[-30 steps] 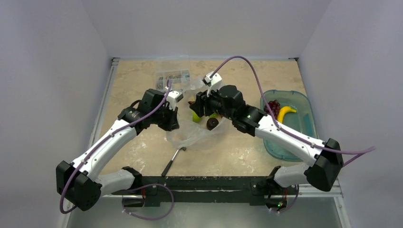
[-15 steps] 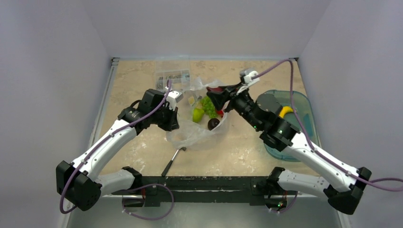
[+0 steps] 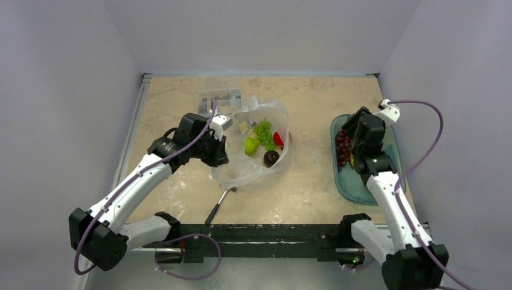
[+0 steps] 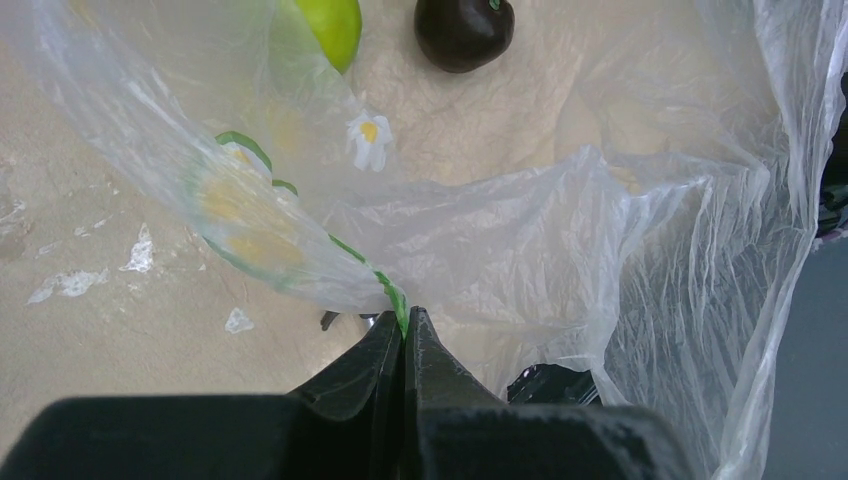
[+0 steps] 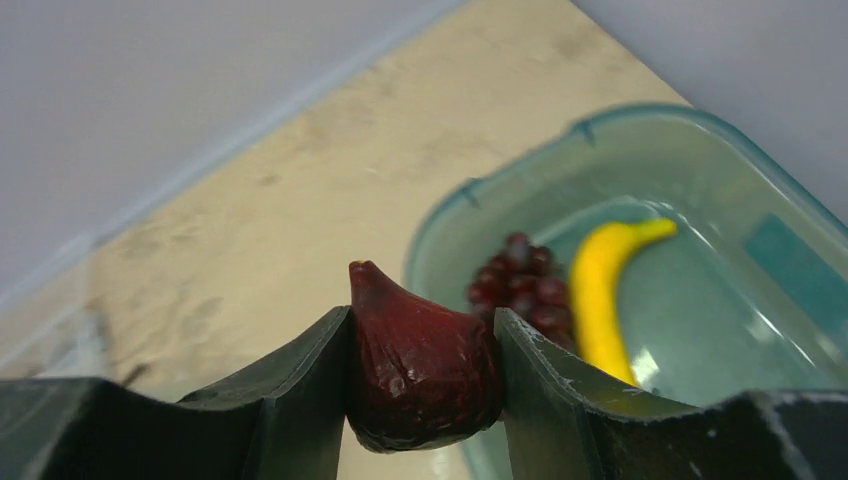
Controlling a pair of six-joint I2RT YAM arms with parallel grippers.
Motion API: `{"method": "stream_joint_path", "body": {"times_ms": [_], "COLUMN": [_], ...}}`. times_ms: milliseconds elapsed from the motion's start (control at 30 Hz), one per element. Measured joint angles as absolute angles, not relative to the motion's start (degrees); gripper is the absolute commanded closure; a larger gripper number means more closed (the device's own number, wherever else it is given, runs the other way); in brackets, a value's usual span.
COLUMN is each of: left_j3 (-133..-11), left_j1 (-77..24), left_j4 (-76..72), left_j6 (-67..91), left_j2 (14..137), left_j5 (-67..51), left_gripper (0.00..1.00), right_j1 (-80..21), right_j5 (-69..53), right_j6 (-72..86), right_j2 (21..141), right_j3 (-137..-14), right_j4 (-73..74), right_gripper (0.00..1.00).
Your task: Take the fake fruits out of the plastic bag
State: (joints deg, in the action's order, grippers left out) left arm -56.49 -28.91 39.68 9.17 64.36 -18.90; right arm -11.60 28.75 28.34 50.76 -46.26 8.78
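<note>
The plastic bag (image 3: 241,175) lies open mid-table, holding green grapes (image 3: 263,130), a green apple (image 3: 250,145), a red fruit (image 3: 278,139) and a dark plum (image 3: 270,157). My left gripper (image 4: 405,318) is shut on the bag's green-printed rim (image 4: 385,285) and holds it up; apple (image 4: 330,25) and plum (image 4: 463,30) show beyond it. My right gripper (image 5: 422,315) is shut on a dark red fruit (image 5: 422,370), above the left side of the teal bin (image 5: 700,125). In the bin lie dark purple grapes (image 5: 520,280) and a yellow banana (image 5: 600,285).
A clear rigid box of small parts (image 3: 218,96) sits behind the bag. A hammer (image 3: 218,205) lies in front of the bag near the table's front edge. The teal bin (image 3: 389,130) stands at the right edge. Walls close in left, right and back.
My right arm has swung from the bag's mouth to the right, to the teal bin, carrying the dark red fruit. The left gripper has kept its hold on the bag.
</note>
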Motion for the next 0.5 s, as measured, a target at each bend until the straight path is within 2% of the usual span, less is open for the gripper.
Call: {"method": "stream_joint_path", "body": {"times_ms": [233, 433, 500], "left_j3": [-56.49, -56.49, -56.49], "left_j1": [-28.91, -28.91, -28.91], "left_j4": [39.38, 39.42, 39.48], "left_j6": [9.10, 8.60, 8.32], "left_j2": [64.31, 64.31, 64.31], "left_j5": [-20.01, -20.23, -20.21], "left_gripper": [1.00, 1.00, 1.00], "right_j1": [10.90, 16.69, 16.80], "right_j5": [19.81, 17.85, 17.89], "right_j6": [35.31, 40.01, 40.75], "right_j2": [63.05, 72.71, 74.61], "right_j3": [-41.12, -40.77, -40.73], "right_j4": [10.94, 11.09, 11.03], "right_gripper": [1.00, 1.00, 0.93]}}
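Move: In the right hand, already gripped, is the dark red fruit; its goal, the teal bin's middle, lies about 9 cm right, 3 cm back and some 22 cm below. In the bin, about 24 cm down, the grapes lie roughly 2 cm right and 1 cm ahead, the banana 7 cm right and 1 cm back, the red apple 10 cm right and 12 cm back. From the left hand the bin is some 51 cm right, 7 cm ahead, 14 cm lower. Sinking steeply, the right hand brings the dark red fruit down about 18 cm towards the bin while sweeping some 12 cm to its right, past the banana's side; the sideways part dies out first and the descent slows. The fingers tip downward and swing clockwise, some 25 degrees each way, the hand also rolling left side up, with the grip kept unchanged. ##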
